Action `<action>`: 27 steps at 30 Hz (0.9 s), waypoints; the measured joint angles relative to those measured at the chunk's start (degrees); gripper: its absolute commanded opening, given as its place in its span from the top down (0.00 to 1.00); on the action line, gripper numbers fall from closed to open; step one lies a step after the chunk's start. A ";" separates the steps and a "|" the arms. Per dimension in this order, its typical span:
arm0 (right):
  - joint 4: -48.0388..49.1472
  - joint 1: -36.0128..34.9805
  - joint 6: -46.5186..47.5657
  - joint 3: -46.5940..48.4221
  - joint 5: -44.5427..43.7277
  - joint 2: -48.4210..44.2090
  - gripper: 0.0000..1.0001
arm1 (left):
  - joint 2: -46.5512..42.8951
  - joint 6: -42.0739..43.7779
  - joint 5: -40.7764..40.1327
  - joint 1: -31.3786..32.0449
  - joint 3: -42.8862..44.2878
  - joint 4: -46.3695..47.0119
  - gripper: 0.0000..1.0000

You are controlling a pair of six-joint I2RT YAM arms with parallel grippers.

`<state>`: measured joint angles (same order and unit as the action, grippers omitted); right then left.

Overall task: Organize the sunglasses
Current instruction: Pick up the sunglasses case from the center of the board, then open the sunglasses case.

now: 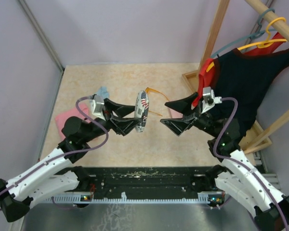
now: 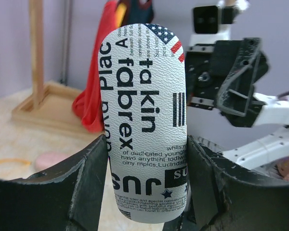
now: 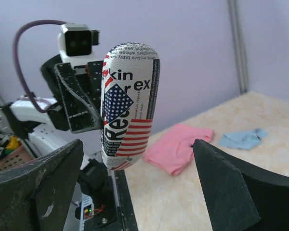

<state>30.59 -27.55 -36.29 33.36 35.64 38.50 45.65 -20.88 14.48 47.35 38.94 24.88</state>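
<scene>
My left gripper (image 1: 135, 120) is shut on a black-and-white printed case (image 1: 142, 111) with a flag pattern and holds it upright above the table. In the left wrist view the case (image 2: 144, 125) stands between both fingers (image 2: 89, 178). My right gripper (image 1: 164, 113) faces the case from the right with its jaws wide open and nothing between them; the case (image 3: 130, 101) hangs a little beyond its fingertips (image 3: 221, 178). Thin orange arms of the sunglasses (image 1: 154, 96) show on the table behind the case. A pink oblong case (image 2: 50, 160) lies on the table further back.
A pink cloth (image 1: 67, 118) and a blue cloth (image 1: 102, 91) lie at the left of the table. A wooden rack (image 1: 216, 33) with hanging dark and red garments (image 1: 241, 82) stands at the right, its base frame (image 1: 190, 77) on the table.
</scene>
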 measured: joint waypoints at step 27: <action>15.41 -16.98 6.64 10.71 3.13 11.72 0.09 | 2.82 -0.39 21.57 0.00 9.16 8.68 1.00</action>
<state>46.00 -44.53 -29.65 44.07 38.76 50.22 48.47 -21.28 36.05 47.35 48.10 33.56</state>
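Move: The newsprint sunglasses case is upright in the left gripper's fingertips, its middle about 1 cm right of that hand and 2 cm above it. From the open right gripper it lies roughly 10 cm left, level fore-and-aft and some 2 cm higher; that gripper is about 11 cm right of the left hand, at its height. On the board about 34 cm below the right hand, the pink case lies some 20 cm ahead and 7 cm right, the orange sunglasses 24 cm ahead and 4 cm left. The newsprint case stays pinched by the left hand, which lifts it about 8 cm and draws it back nearly as far, slowing to a stop while turning clockwise and rolling. The right hand rises and backs alongside and closes in leftward by some 5 cm, fingers wide open, turning counter-clockwise to face the case and end just short of it, without closing. ##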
